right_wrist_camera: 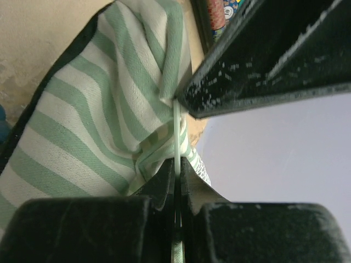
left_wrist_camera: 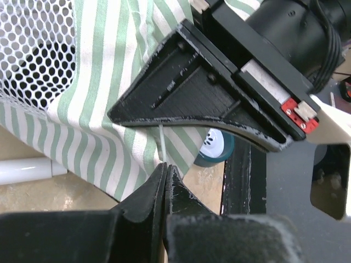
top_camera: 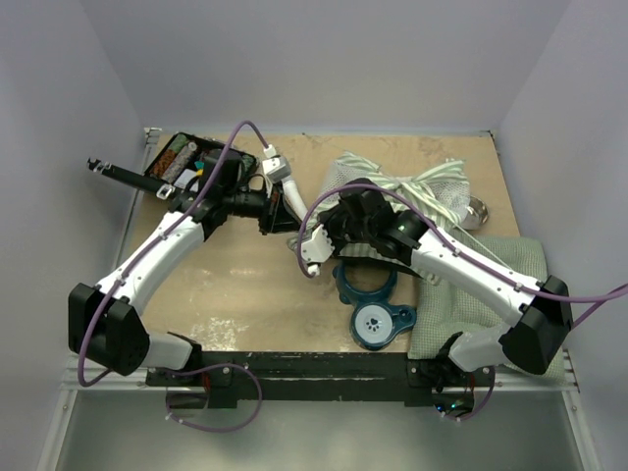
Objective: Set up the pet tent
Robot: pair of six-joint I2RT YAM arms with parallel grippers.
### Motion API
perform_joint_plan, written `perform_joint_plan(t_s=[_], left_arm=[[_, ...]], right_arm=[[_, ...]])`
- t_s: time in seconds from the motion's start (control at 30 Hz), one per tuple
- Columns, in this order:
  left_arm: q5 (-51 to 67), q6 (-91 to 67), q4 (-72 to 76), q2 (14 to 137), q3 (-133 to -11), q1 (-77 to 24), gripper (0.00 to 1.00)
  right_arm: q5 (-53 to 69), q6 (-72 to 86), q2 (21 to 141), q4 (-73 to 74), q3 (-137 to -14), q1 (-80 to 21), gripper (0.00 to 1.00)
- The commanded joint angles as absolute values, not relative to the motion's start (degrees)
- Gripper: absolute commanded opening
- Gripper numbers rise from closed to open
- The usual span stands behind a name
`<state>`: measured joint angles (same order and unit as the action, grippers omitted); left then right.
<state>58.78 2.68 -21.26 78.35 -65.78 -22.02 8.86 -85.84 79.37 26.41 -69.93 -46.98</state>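
The pet tent point(top_camera: 397, 192) lies crumpled at the table's back middle, with green-and-white striped fabric point(left_wrist_camera: 98, 109), white mesh point(left_wrist_camera: 33, 49) and thin white poles. My left gripper point(top_camera: 278, 220) meets my right gripper point(top_camera: 304, 237) at the tent's left edge. In the left wrist view my left gripper point(left_wrist_camera: 165, 167) is shut on a thin white pole point(left_wrist_camera: 163, 143) that comes out of the striped fabric. The right gripper's finger point(left_wrist_camera: 186, 93) is just above it. In the right wrist view my right gripper point(right_wrist_camera: 177, 164) is shut on the same kind of thin pole point(right_wrist_camera: 176, 129) beside the striped fabric point(right_wrist_camera: 93, 120).
A teal double bowl stand point(top_camera: 373, 304) sits in front of the tent, under the right arm. A green checked cushion point(top_camera: 496, 285) lies at the right. A black tray point(top_camera: 182, 162) with small items stands at the back left. A thicker white tube point(left_wrist_camera: 24, 170) lies on the table.
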Motion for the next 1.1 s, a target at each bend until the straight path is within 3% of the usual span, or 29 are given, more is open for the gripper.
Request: perform_joint_plan(t_s=[0.0,0.23,0.43,0.47,0.53,0.6,0.73,1.07], left_arm=[[58.19,-5.62,-11.52,79.45,-67.15,-23.29,0.0],[57.48,-13.53,-3.87,82.35,-67.15,-23.9,0.0],[60.89,-11.53,-6.49,82.36,-68.29,-23.21,0.0],[62.65,-9.69,-8.85,81.92,-68.64,-21.72,0.11],[63.81,-5.56,-13.6,80.34,-68.64,-17.94,0.43],[63.72,1.45,-20.18,78.14,-68.47,-15.74,0.53],[62.05,14.13,-30.83,74.45,-67.68,-15.56,0.64],[58.9,11.69,-26.02,72.77,-62.31,-18.71,0.66]], right_arm=[[8.7,-87.28,78.84,24.08,-69.35,-47.9,0.0],[9.49,-86.57,79.19,23.2,-68.55,-48.78,0.0],[9.84,-86.05,79.37,22.15,-68.38,-49.04,0.0],[9.76,-85.52,79.1,22.15,-68.38,-48.96,0.0],[9.58,-85.08,78.66,22.24,-68.29,-48.96,0.0],[9.67,-84.9,78.49,22.32,-68.12,-48.95,0.0],[9.58,-84.55,78.31,22.24,-68.38,-48.87,0.0],[8.96,-83.23,78.49,21.71,-69.35,-48.96,0.0]])
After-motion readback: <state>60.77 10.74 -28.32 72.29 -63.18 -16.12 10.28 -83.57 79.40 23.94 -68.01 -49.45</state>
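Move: Pinched in the left fingers is the mouth of the striped tent sleeve, where the tent pole enters it. The right gripper's grip on that pole, towards which the sleeve is worked, lies about 6 cm to the right and 3 cm ahead, at much the same height. From the left hand, the white tube is some 13 cm ahead, roughly in line sideways, and the paw bowl about 12 cm back and 18 cm right, both some 18 cm lower. For the right hand the sleeve mouth is about 6 cm left and 3 cm back. Working the sleeve along the pole, the shut left fingers push about 2 cm right and 1.5 cm forward towards the right gripper, the hand tipping slightly, then open wide, let go of the cloth and draw back left by roughly 6 cm, ending a little back too. The right hand keeps its pinch on the pole, sinking slightly and easing a couple of centimetres left and back as the left lets go. ##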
